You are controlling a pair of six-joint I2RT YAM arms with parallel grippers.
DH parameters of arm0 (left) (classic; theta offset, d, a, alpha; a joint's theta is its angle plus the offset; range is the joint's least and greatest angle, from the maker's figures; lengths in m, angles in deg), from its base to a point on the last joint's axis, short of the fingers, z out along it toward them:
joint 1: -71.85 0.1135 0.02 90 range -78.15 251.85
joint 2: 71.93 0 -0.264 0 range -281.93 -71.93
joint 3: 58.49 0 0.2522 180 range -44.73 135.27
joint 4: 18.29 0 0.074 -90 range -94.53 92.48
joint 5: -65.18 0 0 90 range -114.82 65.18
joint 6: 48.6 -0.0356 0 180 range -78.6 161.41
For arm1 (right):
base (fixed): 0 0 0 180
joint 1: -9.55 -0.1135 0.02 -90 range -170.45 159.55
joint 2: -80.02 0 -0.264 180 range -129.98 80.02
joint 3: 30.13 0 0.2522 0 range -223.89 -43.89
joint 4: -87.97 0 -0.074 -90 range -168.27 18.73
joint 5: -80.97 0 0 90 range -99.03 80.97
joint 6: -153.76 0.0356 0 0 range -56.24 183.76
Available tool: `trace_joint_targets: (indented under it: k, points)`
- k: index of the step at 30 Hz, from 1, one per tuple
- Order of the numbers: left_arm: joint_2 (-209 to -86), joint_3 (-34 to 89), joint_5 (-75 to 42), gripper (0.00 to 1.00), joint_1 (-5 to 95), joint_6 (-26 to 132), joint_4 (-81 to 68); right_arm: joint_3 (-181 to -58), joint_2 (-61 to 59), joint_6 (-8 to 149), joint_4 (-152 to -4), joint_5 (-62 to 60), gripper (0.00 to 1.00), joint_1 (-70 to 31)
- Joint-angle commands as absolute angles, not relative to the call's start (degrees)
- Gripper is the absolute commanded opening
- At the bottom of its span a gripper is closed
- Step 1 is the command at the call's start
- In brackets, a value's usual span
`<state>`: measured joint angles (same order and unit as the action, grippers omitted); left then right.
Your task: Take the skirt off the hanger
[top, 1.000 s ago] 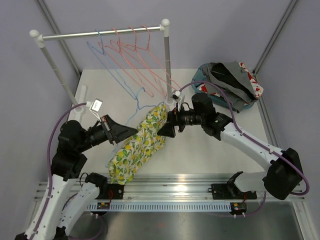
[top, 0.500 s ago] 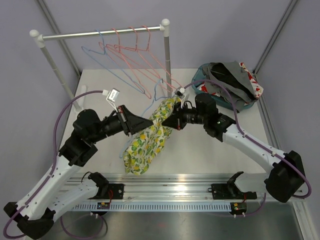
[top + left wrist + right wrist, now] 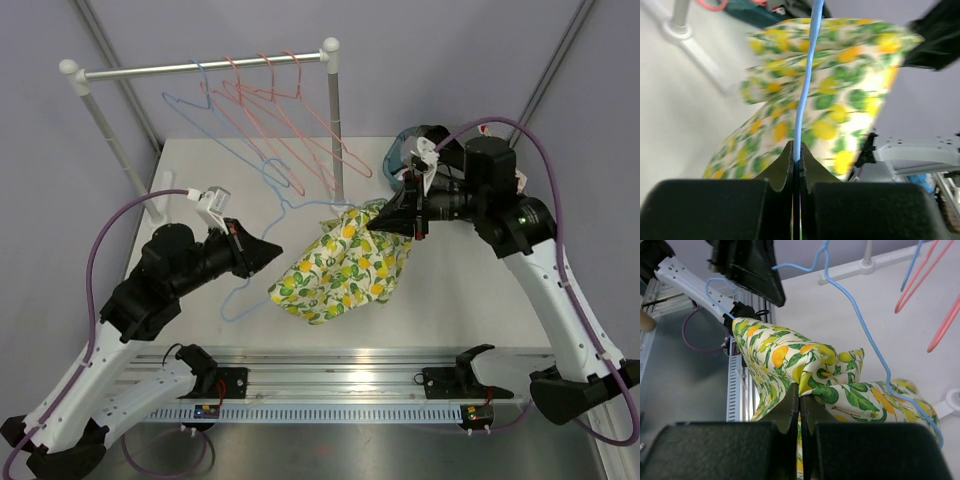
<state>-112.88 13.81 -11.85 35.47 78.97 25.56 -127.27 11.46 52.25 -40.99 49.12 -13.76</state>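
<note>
The skirt, white with yellow lemons and green leaves, hangs spread above the table's middle. My right gripper is shut on a fold of its upper edge, seen up close in the right wrist view as the skirt pinched at the gripper. The blue wire hanger lies to the skirt's left, one arm still running into the cloth. My left gripper is shut on the hanger wire, with the skirt just beyond its gripper tips.
A clothes rail at the back carries several pink and blue hangers, its right post just behind the skirt. A teal basket of clothes sits at the back right, partly behind my right arm. A metal rail runs along the near edge.
My right gripper shut on the skirt and pulled it up and to the right. The left gripper held the hanger nearly still, so the skirt now hangs spread out between them.
</note>
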Motion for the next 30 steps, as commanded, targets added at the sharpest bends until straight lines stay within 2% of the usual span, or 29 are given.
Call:
trace_joint_targets:
  k: [1, 6, 12, 16, 20, 24, 28, 30]
  points:
    - [-110.6, 15.6, -18.3, 0.00, 35.3, 74.5, 29.7, -133.4, 14.4, 42.6, -29.4, 53.9, 0.00, -12.2]
    - [-108.9, 15.7, -23.0, 0.00, 35.3, 72.5, 34.0, -138.8, 15.6, 41.9, -26.3, 50.6, 0.00, -3.2]
    - [-108.3, 14.7, -27.2, 0.00, 35.3, 69.9, 39.1, -157.2, 11.4, 47.7, -22.8, 53.9, 0.00, 6.5]
    - [-107.7, 14.2, -29.3, 0.00, 35.3, 68.3, 40.8, -167.9, 8.5, 48.0, -20.3, 49.7, 0.00, 8.3]
    - [-107.0, 14.2, -31.3, 0.00, 35.3, 67.0, 43.0, -171.4, 7.9, 47.1, -17.6, 42.2, 0.00, 9.0]
    - [-107.1, 13.7, -31.9, 0.00, 35.3, 65.6, 44.7, -179.7, 6.5, 47.3, -15.1, 41.9, 0.00, 9.1]
    - [-106.7, 13.1, -30.8, 0.00, 35.2, 64.4, 43.0, -181.5, 5.2, 47.3, -14.6, 39.2, 0.00, 9.0]
    - [-106.1, 13.2, -30.2, 0.00, 35.3, 64.1, 41.5, -174.8, 5.8, 46.4, -16.2, 37.3, 0.00, 9.1]
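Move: The right hand already grips the lemon skirt, whose middle hangs about 3 cm back, 5 cm to its left and 10 cm below. The basket lies some 30 cm ahead, 25 cm right and 30 cm down; the rack's right post stands about 20 cm ahead, 4 cm left, its middle 10 cm lower. From the left hand, pinching the blue hanger, the skirt's middle is roughly 10 cm to the right, level fore and aft, 6 cm lower. Keeping its pinch on the gathered cloth, the right hand draws the skirt up and away from the blue hanger, rising nearly 20 cm and going about 12 cm right, its fingers swinging clockwise from leftward to more forward. The left hand, still shut on the hanger wire, pulls it the other way, left and down, rolling its left side up. ##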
